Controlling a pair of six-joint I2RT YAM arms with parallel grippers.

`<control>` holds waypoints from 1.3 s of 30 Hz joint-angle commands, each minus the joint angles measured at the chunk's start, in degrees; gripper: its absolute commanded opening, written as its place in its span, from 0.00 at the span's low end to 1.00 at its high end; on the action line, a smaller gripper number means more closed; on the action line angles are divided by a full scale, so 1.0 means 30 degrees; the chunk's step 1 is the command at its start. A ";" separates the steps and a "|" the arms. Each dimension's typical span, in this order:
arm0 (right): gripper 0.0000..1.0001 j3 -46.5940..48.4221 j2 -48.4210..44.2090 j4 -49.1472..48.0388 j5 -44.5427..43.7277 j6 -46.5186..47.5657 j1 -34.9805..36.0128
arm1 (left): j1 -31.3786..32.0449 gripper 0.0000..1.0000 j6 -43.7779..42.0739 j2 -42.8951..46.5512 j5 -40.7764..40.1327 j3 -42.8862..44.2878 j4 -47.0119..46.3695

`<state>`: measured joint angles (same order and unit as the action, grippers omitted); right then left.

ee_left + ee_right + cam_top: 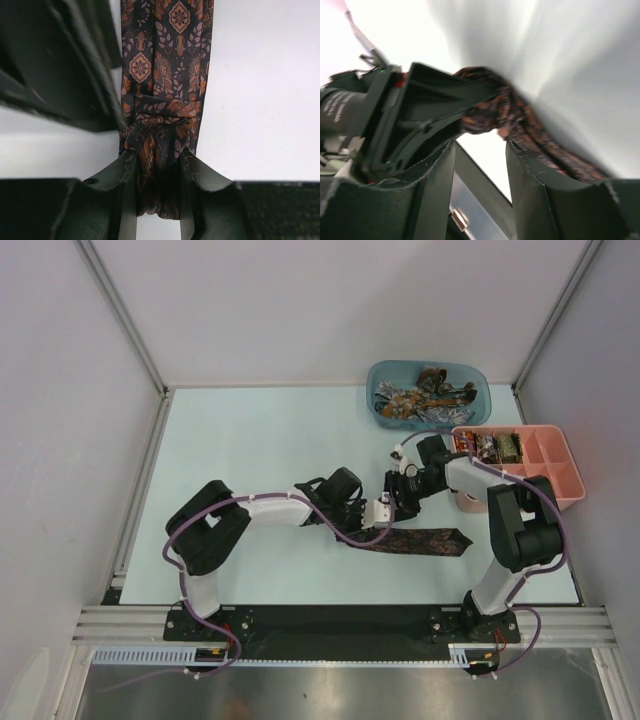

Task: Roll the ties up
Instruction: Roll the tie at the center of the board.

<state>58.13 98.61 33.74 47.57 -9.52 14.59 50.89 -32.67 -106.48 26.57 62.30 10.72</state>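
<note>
A dark brown tie [425, 540] with an orange pattern lies flat on the table near the front, its pointed end to the right. Its left end is bunched into a small fold. My left gripper [381, 513] is shut on that fold, and in the left wrist view the tie [167, 60] runs away from the gripper [157, 172] with fabric pinched between both fingers. My right gripper [399, 500] hovers just behind it. Seen from the right wrist, that gripper [480, 150] stands open with nothing between its fingers, and the tie [520, 120] lies just past the fingertips.
A blue tub [470, 415] at the back right holds several more ties [425, 395]. A pink compartment tray [550, 455] stands to its right, with rolled ties in its far left cells. The right arm's body [60, 65] crowds the left wrist view.
</note>
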 commanded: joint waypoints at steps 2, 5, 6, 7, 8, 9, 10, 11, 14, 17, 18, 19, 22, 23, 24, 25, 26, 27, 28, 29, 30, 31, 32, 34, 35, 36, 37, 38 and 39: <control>0.50 -0.0860 0.0582 -0.1165 0.1545 -0.1103 0.0818 | 0.0057 0.32 -0.0362 -0.0924 -0.1356 0.0530 0.1846; 0.49 -0.0948 0.1463 -0.1986 0.1663 -0.1484 0.1054 | 0.0057 0.36 -0.0244 -0.0954 -0.1297 0.0473 0.1672; 0.47 -0.1006 0.1641 -0.2191 0.1546 -0.1630 0.1258 | 0.0057 0.37 -0.0186 -0.0982 -0.1326 0.0473 0.1671; 0.46 -0.1094 0.1759 -0.2802 0.1458 -0.1777 0.1347 | 0.0057 0.37 -0.0215 -0.1012 -0.1268 0.0443 0.1671; 0.43 -0.1211 0.1847 -0.3011 0.1399 -0.1952 0.1406 | 0.0057 0.37 -0.0215 -0.1012 -0.1326 0.0443 0.1671; 0.37 -0.1328 0.1877 -0.3216 0.1370 -0.2041 0.1493 | 0.0057 0.38 -0.0215 -0.1012 -0.1326 0.0414 0.1642; 0.35 -0.1329 0.1906 -0.3479 0.1137 -0.2071 0.1494 | 0.0057 0.38 -0.0273 -0.0983 -0.1297 0.0414 0.1641; 0.33 -0.1387 0.1935 -0.3482 0.1077 -0.2071 0.1465 | 0.0057 0.38 -0.0303 -0.0954 -0.1268 0.0327 0.1641; 0.22 -0.1475 0.2140 -0.3511 0.1223 -0.2042 0.1494 | 0.0057 0.38 -0.0391 -0.0924 -0.1152 0.0238 0.1641; 0.06 -0.1505 0.2170 -0.3482 0.1135 -0.1867 0.1465 | 0.0057 0.40 -0.0450 -0.0924 -0.1297 0.0180 0.1641; 0.00 -0.1505 0.2228 -0.3279 0.0903 -0.1779 0.1465 | 0.0057 0.42 -0.0449 -0.0866 -0.1297 0.0151 0.1583; 0.00 -0.1476 0.2286 -0.3103 0.0698 -0.1488 0.1407 | 0.0028 0.43 -0.0449 -0.0807 -0.1268 0.0063 0.1525; 0.00 -0.1505 0.2578 -0.2371 -0.0006 -0.0844 0.1115 | -0.0205 0.59 -0.0014 -0.0165 -0.1210 -0.0403 0.0825; 0.00 -0.1476 0.2638 -0.2136 -0.0269 -0.0667 0.0910 | -0.0381 0.65 0.0193 0.0128 -0.0658 -0.0609 0.0067; 0.00 -0.1447 0.2784 -0.1641 -0.0793 -0.0404 0.0763 | -0.0673 0.68 0.0456 0.0798 -0.0421 -0.0843 -0.0376; 0.00 -0.1388 0.2959 -0.1375 -0.1060 -0.0198 0.0646 | -0.0821 0.71 0.0836 0.1094 -0.0186 -0.1223 -0.0757; 0.00 -0.1301 0.3048 -0.1140 -0.1323 0.0152 0.0413 | -0.0909 0.75 0.0985 0.1417 0.0338 -0.1459 -0.1457; 0.00 -0.1300 0.3049 -0.0761 -0.1790 0.0300 0.0352 | -0.1055 0.77 0.1160 0.1681 0.0488 -0.1664 -0.1870; 0.00 -0.1271 0.3049 -0.0612 -0.1998 0.0418 0.0294 | -0.1085 0.79 0.1394 0.2176 0.0664 -0.2159 -0.2309; 0.00 -0.1271 0.3049 -0.0495 -0.2203 0.0593 0.0264 | -0.1086 0.84 0.1483 0.2326 0.0840 -0.2367 -0.3039; 0.00 -0.1271 0.3049 -0.0348 -0.2524 0.0624 0.0235 | -0.1086 0.85 0.1542 0.2415 0.1335 -0.2514 -0.3249; 0.00 -0.1271 0.3049 -0.0289 -0.2672 0.0682 0.0292 | -0.1086 0.86 0.1688 0.2329 0.1572 -0.2429 -0.3309; 0.00 -0.1271 0.2991 -0.0259 -0.3051 0.0683 0.0322 | -0.1086 0.88 0.1834 0.2212 0.1806 -0.2341 -0.3339; 0.00 -0.1212 0.3077 -0.0201 -0.3259 0.0683 0.0381 | -0.1057 0.89 0.1865 0.1832 0.2538 -0.2049 -0.3398; 0.00 -0.1154 0.3165 -0.0200 -0.3318 0.0683 0.0439 | -0.1056 0.91 0.1865 0.1685 0.2860 -0.1989 -0.3485; 0.00 -0.1125 0.3224 -0.0200 -0.3347 0.0654 0.0498 | -0.1056 0.91 0.1923 0.1596 0.3269 -0.1959 -0.3515; 0.00 -0.1066 0.3225 -0.0200 -0.3347 0.0653 0.0556 | -0.1056 0.91 0.1837 0.1422 0.3505 -0.1959 -0.4095; 0.00 -0.1066 0.3283 -0.0200 -0.3318 0.0653 0.0615 | -0.0998 0.91 0.1807 0.1333 0.3624 -0.1959 -0.4275; 0.00 -0.1037 0.3399 -0.0287 -0.3260 0.0653 0.0731 | -0.0998 0.92 0.1777 0.1216 0.3654 -0.1959 -0.4509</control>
<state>54.61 106.61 32.08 45.04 -10.24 15.66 47.77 -28.32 -102.10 32.32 55.55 1.96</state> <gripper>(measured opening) 0.009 0.911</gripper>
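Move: The left fingers still pinch the tie's roll, which lies right at their hand point. From the open right hand, that roll is about 5 cm to the left, 3 cm back and 5 cm below. The flat tail of the tie has its middle some 8 cm right of the right hand, 4 cm back and 6 cm below; the compartment box's middle is roughly 27 cm to its right and 11 cm ahead, 5 cm lower. Right hand dips left and back, shuts on the roll, drags it 3 cm right as left fingers release. ##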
